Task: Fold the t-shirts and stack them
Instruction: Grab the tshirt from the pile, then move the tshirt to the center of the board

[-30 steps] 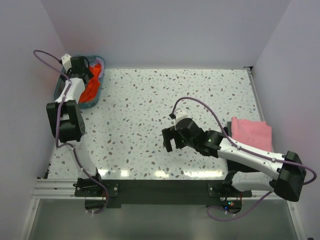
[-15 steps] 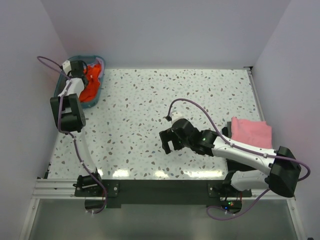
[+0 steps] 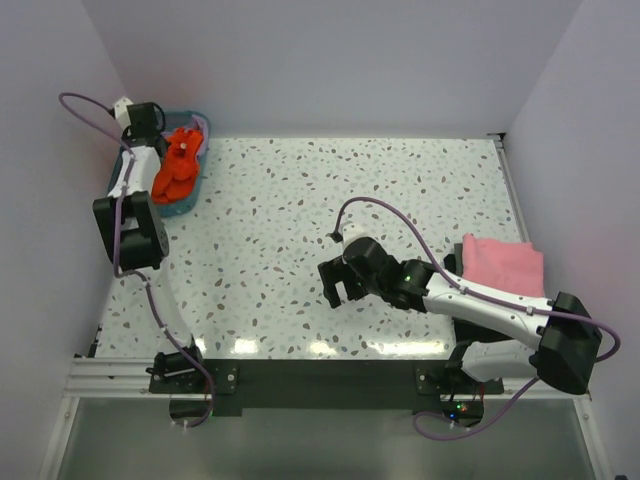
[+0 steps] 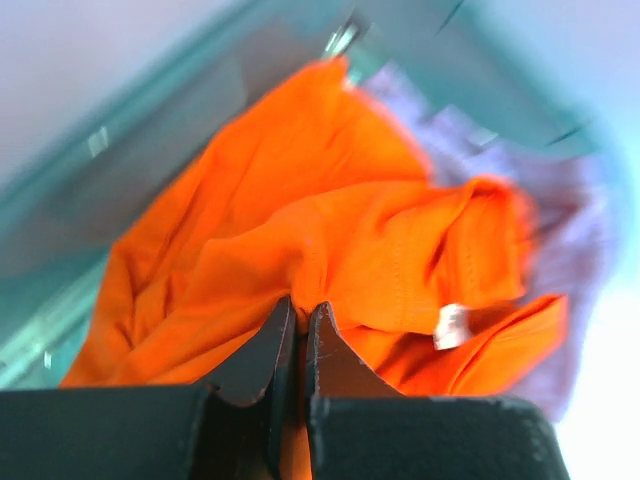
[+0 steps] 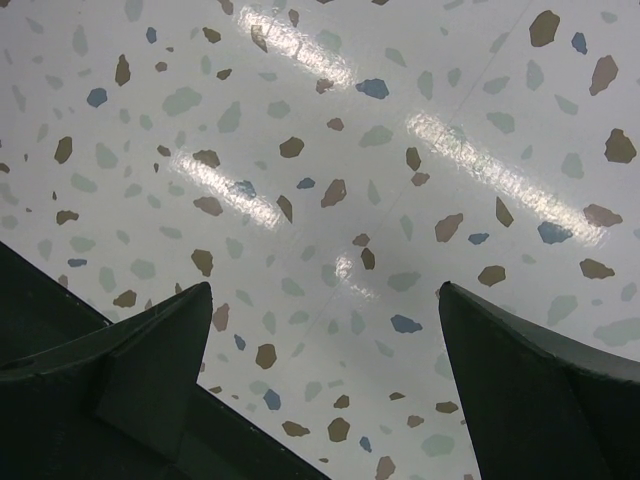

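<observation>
The orange-red t-shirt [image 3: 177, 165] hangs bunched over the teal basket [image 3: 187, 207] at the far left corner. My left gripper [image 3: 172, 135] is shut on a fold of it; in the left wrist view the jaws [image 4: 300, 305] pinch the orange cloth [image 4: 400, 250]. A pale lavender t-shirt [image 4: 575, 240] lies under it in the basket [image 4: 120, 180]. A folded light pink t-shirt [image 3: 503, 265] lies at the table's right edge. My right gripper [image 3: 337, 290] hovers over the middle of the table, open and empty, with bare speckled tabletop [image 5: 322, 287] between its fingers.
The white speckled table [image 3: 300, 200] is walled in at the back and on both sides. The right arm's links [image 3: 480, 305] stretch across the near right part, in front of the pink shirt. The left arm's elbow [image 3: 128, 230] stands by the left wall.
My left gripper has shut on the orange-red t-shirt, which still lies bunched in the basket. The right gripper shifted slightly left, then held still.
</observation>
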{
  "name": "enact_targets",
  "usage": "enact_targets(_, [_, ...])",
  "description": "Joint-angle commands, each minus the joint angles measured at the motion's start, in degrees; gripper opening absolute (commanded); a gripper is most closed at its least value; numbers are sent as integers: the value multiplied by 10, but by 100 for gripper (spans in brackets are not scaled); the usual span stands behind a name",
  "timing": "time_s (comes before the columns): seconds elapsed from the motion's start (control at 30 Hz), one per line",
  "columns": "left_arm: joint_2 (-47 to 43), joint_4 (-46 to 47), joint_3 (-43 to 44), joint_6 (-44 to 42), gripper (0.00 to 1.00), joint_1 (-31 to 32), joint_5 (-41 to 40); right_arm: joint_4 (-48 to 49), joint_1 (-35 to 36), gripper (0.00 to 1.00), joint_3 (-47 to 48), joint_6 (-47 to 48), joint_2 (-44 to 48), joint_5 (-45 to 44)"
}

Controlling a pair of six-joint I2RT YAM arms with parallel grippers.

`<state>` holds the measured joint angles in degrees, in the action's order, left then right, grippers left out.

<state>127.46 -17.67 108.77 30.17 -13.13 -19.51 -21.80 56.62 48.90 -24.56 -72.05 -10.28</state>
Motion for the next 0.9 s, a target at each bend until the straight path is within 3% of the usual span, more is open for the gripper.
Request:
enact_targets(0.0, [-95,42,47,-28,0,-4,12,25,2,99,16,7,2,6])
enact_targets(0.47, [-260,106,79,-54,0,11,112,24,2,99,38,17,16,-9])
enact_targets(0.7, [-366,120,96,-121,0,121,104,12,2,99,39,7,63,-34])
enact_targets(0.87, [-429,128,75,-123,0,210,107,-3,2,99,33,-3,116,-71])
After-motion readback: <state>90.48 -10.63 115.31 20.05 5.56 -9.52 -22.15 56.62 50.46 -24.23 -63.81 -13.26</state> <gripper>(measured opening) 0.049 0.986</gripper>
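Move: The left hand is inside the basket with the orange t-shirt already in its fingers; the open middle of the table lies about 45 cm to its right, 24 cm back and 12 cm below. The basket's middle is some 5 cm back and 1 cm left, 8 cm down; the purple cloth is about 9 cm right and 1 cm farther out, 7 cm down. From the right hand, the table's middle is roughly 12 cm ahead, 3 cm left and 12 cm down. Left hand hauls the pinched orange t-shirt some 45 cm up, later also right and back; right hand rises 5. ##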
